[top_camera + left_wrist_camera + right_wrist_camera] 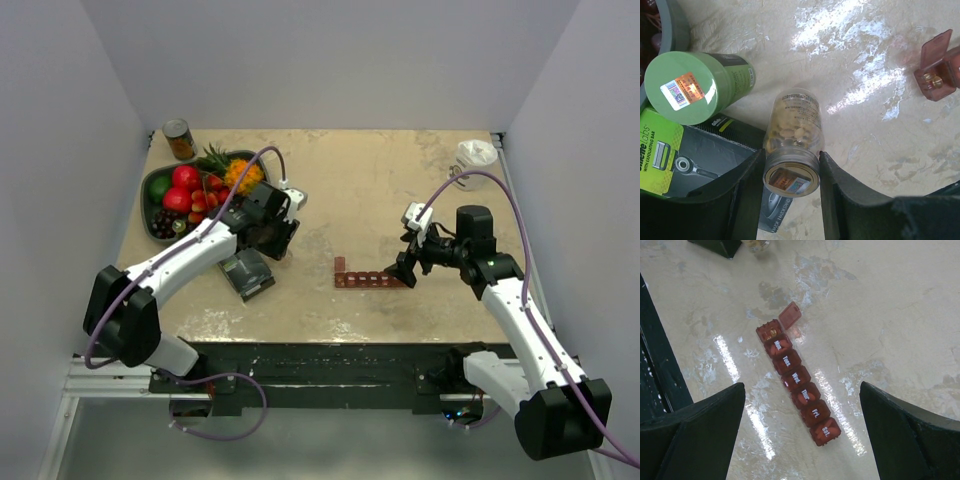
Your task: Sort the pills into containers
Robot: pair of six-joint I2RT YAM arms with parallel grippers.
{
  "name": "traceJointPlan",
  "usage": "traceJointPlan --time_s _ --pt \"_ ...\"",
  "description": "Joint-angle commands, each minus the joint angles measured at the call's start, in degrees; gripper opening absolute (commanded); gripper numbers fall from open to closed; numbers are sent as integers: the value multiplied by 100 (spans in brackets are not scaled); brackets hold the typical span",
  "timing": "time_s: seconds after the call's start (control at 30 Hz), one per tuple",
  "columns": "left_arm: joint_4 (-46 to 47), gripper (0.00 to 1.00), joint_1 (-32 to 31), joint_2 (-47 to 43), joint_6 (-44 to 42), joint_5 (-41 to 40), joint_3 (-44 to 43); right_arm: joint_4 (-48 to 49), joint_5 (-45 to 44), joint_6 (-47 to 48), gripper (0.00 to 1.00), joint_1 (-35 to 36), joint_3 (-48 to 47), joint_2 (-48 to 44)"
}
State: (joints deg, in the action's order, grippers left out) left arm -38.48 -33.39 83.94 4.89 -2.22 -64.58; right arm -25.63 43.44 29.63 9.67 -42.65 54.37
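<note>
The dark red organizer strip point(368, 279) lies at the table's middle, its left end lid point(790, 315) open. Tiny golden pills point(771, 332) sit in that open end compartment, which also shows in the left wrist view point(935, 75). The other lids, Mon. to Sat., are closed. My right gripper point(802, 387) hovers above the strip's right end, wide open and empty; it also shows in the top view point(408, 265). My left gripper point(791, 172) is shut on the cap of a clear pill bottle point(792, 125) full of pale pills, left of the strip point(272, 238).
A green cylindrical can point(695, 87) and a razor package point(680, 160) lie right beside the bottle. A grey fruit bowl point(152, 190) and a tin can point(180, 139) stand at the back left. A white object point(476, 153) sits at the back right. The dark front edge point(655, 365) is near.
</note>
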Motion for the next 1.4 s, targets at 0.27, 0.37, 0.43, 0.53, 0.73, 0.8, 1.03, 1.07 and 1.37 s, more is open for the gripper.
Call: traceJointPlan --time_s 0.27,0.37,0.43,0.53,0.73,0.8,1.03,1.07,1.37 --pt "-98 35 -1 544 -155 -727 -371 181 129 96 99 -35 29 3" --pt "-107 49 -28 641 -128 -824 -433 172 121 122 99 -35 29 3" --pt "-107 53 -19 650 -119 -842 -459 163 130 131 99 -36 29 3" --pt "-125 62 -19 641 -111 -842 -503 155 156 149 99 -35 29 12" --pt "-151 66 -27 545 -111 -842 -556 128 182 201 99 -36 29 21" --pt "-151 66 -27 440 -93 -833 -582 102 182 271 99 -27 38 21" --pt "-2 70 -27 -141 -75 -737 -670 -135 472 860 99 -36 126 47" --pt "103 72 -28 -211 -75 -719 -662 -196 585 930 99 -36 152 65" --pt "1393 99 8 -1247 -172 -411 66 -1215 692 2809 99 -36 12 486"
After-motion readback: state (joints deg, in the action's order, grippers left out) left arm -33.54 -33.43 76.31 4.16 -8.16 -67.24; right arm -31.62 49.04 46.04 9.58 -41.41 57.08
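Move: My left hand already holds the pill bottle just above the table. Its standing spot is about 2 cm ahead, 1 cm left and 8 cm below my fingers. The green container stands some 7 cm ahead and 3 cm left, the black box about 1 cm back and 6 cm left, and the pill organizer's middle roughly 18 cm right and 2 cm back. From my right hand the organizer lies about 6 cm left, 2 cm ahead and 13 cm below. I lower the held bottle some 2.5 cm with my left hand, easing it forward and left while tilting it slightly, down to the table beside the black box. Then I open my fingers, let go, and rise about 9 cm clear, fingertips tipping forward and spreading wide. Late on, my open right hand sinks and draws back about 3 cm, closer to the organizer, turning counter-clockwise. ##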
